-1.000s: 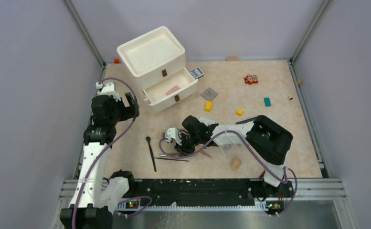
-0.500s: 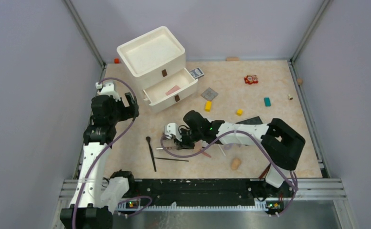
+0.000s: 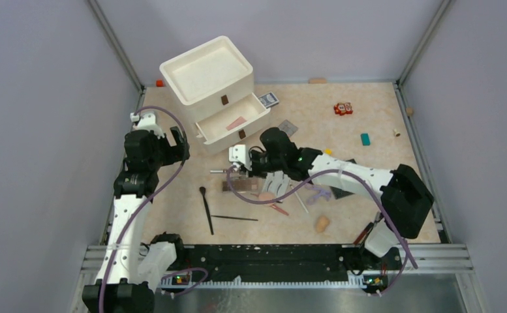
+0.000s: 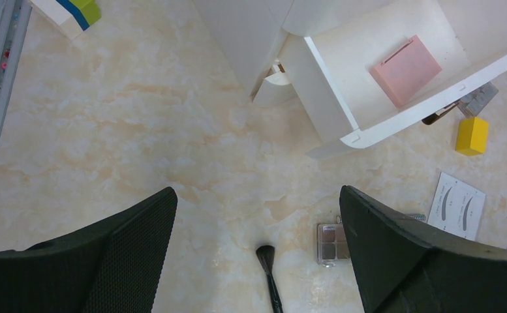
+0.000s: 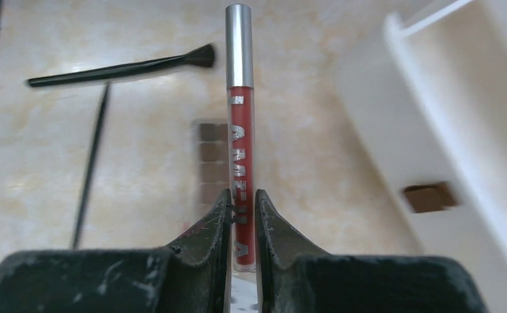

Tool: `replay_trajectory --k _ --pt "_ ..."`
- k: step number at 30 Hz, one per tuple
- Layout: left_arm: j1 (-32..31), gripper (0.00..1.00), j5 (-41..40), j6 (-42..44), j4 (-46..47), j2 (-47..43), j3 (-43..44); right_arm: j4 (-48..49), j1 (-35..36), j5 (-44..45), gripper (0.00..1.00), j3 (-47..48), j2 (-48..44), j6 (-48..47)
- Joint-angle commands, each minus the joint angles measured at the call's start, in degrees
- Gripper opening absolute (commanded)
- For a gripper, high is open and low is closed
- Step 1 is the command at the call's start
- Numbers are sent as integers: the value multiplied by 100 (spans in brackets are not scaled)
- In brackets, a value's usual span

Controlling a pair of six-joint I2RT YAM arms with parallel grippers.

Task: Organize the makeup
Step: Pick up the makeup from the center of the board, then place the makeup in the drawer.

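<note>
My right gripper (image 5: 241,195) is shut on a red lip gloss tube (image 5: 241,130) with a silver cap, and holds it above the table. Seen from the top, that gripper (image 3: 237,171) hangs just in front of the open white drawer (image 3: 263,117), where a pink compact (image 4: 406,70) lies. Below it are a brown eyeshadow palette (image 3: 234,186), a black brush (image 3: 206,208), a thin black stick (image 3: 234,218), the white eyelash card (image 4: 457,205), a purple curler (image 3: 317,193) and a peach sponge (image 3: 322,223). My left gripper (image 4: 257,215) is open and empty, left of the drawer.
The white two-tier drawer unit (image 3: 208,72) stands at the back left. A yellow block (image 4: 472,135) and a grey square (image 3: 288,126) lie by the drawer. A teal block (image 3: 365,139), red blocks (image 3: 342,108) and a patterned card box (image 3: 269,99) sit further back.
My right gripper closed on the lip gloss tube, lifted it off the table and carried it back toward the open drawer. The left arm has not moved.
</note>
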Motion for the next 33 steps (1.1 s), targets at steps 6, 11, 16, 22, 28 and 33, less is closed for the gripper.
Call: replay_trajectory --k 6,11,16,22,28,33 --pt "29 99 -26 45 231 -78 60 -1648 -404 1379 4 2670 955 -2295" --pt "26 99 -2 50 231 -54 63 -2209 -422 1960 4 3779 1681 -3288" --pt "29 99 -29 50 230 -66 55 -2169 -425 2297 3 4088 2146 -3912" --pt "24 99 -25 50 231 -67 62 -1520 -422 2705 5 4047 2455 -4274" --pt "27 99 -60 50 222 -87 64 -883 -417 2828 17 3889 2546 -4350" --pt "23 99 -30 50 231 -79 60 -526 -421 2921 42 3634 2389 -4225"
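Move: Ahead of the right hand, which already holds the red lip gloss tube above the table, the open drawer's middle lies about 19 cm forward, 4 cm left and 3 cm lower. The pink compact inside is some 19 cm ahead, 3 cm left, 5 cm down. The eyeshadow palette sits 4 cm ahead, 2 cm left and 12 cm below; the yellow block 19 cm ahead, 13 cm right. From the left hand the drawer is about 13 cm forward, 16 cm right, 9 cm lower. Carrying the lip gloss tube forward over the open drawer, the right hand travels about 20 cm, arching up some 10 cm before sinking about 6. Its wrist rolls back and tips the left-pointing fingers more steeply down, some 50 degrees in all; while it creeps on forward and slightly up, the fingers part a little and let go of the tube. ##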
